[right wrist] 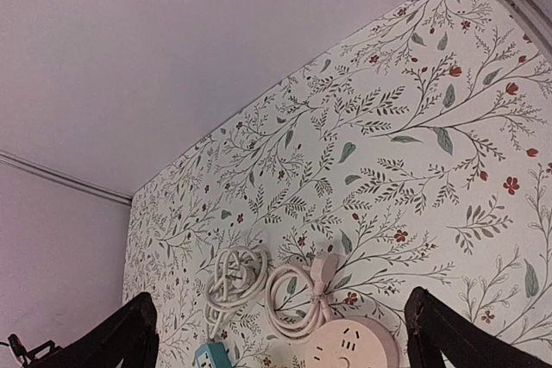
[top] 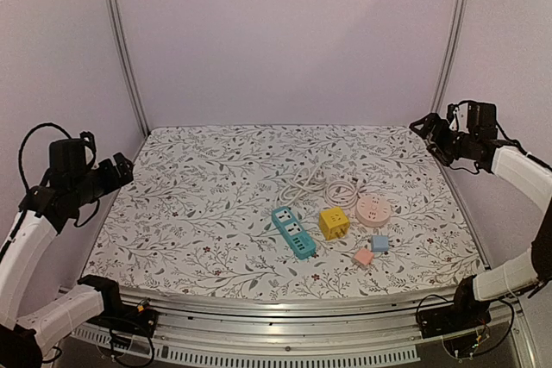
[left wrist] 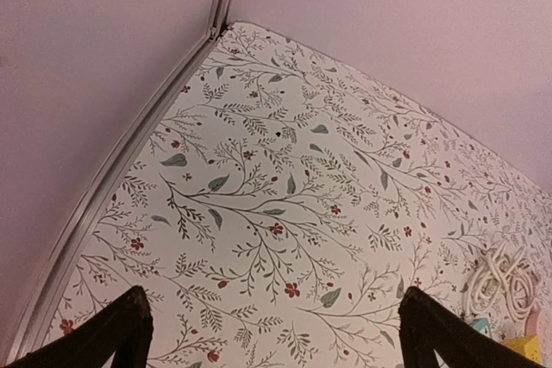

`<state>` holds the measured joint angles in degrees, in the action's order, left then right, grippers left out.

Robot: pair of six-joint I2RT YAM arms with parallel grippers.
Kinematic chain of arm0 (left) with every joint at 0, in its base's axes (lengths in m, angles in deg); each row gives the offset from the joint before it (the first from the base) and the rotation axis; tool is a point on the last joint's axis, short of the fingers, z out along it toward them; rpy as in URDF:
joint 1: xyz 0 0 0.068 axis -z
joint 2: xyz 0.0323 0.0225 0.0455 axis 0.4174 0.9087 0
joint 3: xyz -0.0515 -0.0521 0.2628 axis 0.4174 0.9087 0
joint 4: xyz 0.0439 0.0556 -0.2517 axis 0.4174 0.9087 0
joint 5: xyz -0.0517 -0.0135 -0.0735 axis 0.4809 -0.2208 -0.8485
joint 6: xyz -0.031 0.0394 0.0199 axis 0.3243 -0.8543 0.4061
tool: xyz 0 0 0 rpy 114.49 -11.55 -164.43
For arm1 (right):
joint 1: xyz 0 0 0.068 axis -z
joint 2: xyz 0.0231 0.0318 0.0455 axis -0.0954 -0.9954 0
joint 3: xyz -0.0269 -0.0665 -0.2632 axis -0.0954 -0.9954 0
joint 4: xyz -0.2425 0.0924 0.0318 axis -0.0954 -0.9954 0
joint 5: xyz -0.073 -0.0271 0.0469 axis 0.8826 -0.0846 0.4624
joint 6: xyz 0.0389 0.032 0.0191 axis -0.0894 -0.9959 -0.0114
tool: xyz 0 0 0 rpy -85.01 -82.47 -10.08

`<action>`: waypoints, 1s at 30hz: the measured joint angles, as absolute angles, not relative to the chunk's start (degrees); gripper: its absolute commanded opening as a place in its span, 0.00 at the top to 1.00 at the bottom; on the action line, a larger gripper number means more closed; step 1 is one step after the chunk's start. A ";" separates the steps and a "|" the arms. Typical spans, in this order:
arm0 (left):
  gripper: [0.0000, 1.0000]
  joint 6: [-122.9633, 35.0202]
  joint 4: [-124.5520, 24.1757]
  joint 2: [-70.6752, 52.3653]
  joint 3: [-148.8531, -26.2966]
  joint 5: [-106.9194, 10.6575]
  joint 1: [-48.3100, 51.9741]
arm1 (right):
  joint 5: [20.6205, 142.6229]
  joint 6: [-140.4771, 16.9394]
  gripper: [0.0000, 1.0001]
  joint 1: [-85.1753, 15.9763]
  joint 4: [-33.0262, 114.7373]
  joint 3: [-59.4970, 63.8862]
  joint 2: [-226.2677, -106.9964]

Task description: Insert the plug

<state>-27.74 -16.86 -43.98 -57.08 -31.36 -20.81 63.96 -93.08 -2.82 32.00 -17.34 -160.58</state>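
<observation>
A teal power strip [top: 293, 231], a yellow cube socket [top: 334, 222] and a round pink socket [top: 374, 210] lie right of the table's middle. Behind them rest a coiled white cable [top: 304, 182] and a coiled pink cable [top: 341, 189]. The right wrist view shows the pink plug [right wrist: 324, 265] lying on its coil [right wrist: 293, 299], the white coil [right wrist: 233, 277] and the pink socket [right wrist: 354, 346]. My left gripper [top: 123, 167] hangs open over the table's left edge, far from the sockets. My right gripper [top: 424, 127] hangs open over the far right corner. Both hold nothing.
A small blue cube [top: 379, 243] and a small pink cube [top: 363, 257] sit in front of the round socket. Metal posts [top: 121, 40] rise at the back corners, with pale walls behind. The left wrist view shows bare floral cloth [left wrist: 276, 213] and the white coil [left wrist: 500, 277] far right.
</observation>
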 measured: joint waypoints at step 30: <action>0.01 -27.48 -14.37 -38.93 -57.53 -31.53 -16.22 | 70.24 -93.65 0.01 -7.49 2.71 -23.27 -154.76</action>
<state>-27.48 -14.37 -38.93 -57.53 -31.53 -16.22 70.24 -93.65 -7.49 2.71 -23.27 -154.76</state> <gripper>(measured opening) 0.994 0.988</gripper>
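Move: The blue plug lies some 21 cm back from the right hand, about 15 cm to its left and roughly 22 cm below. The round pink socket is about 14 cm beyond the plug and level with it sideways; the small pink plug sits some 6 cm nearer the base than the blue plug and 5 cm farther left. The yellow cube is 14 cm back and 28 cm left of the hand. From the left hand, the blue plug is about 73 cm right, 7 cm back and 20 cm down. Towards the blue plug, the right hand draws back and sinks, about 10 cm each way, slowly at first and much faster in the latter half, drifting slightly right and then back left while the wrist tips some 30 degrees downward. Its fingers stay wide open, touching nothing. The left hand, also open, eases down and right by 3 cm or so. ##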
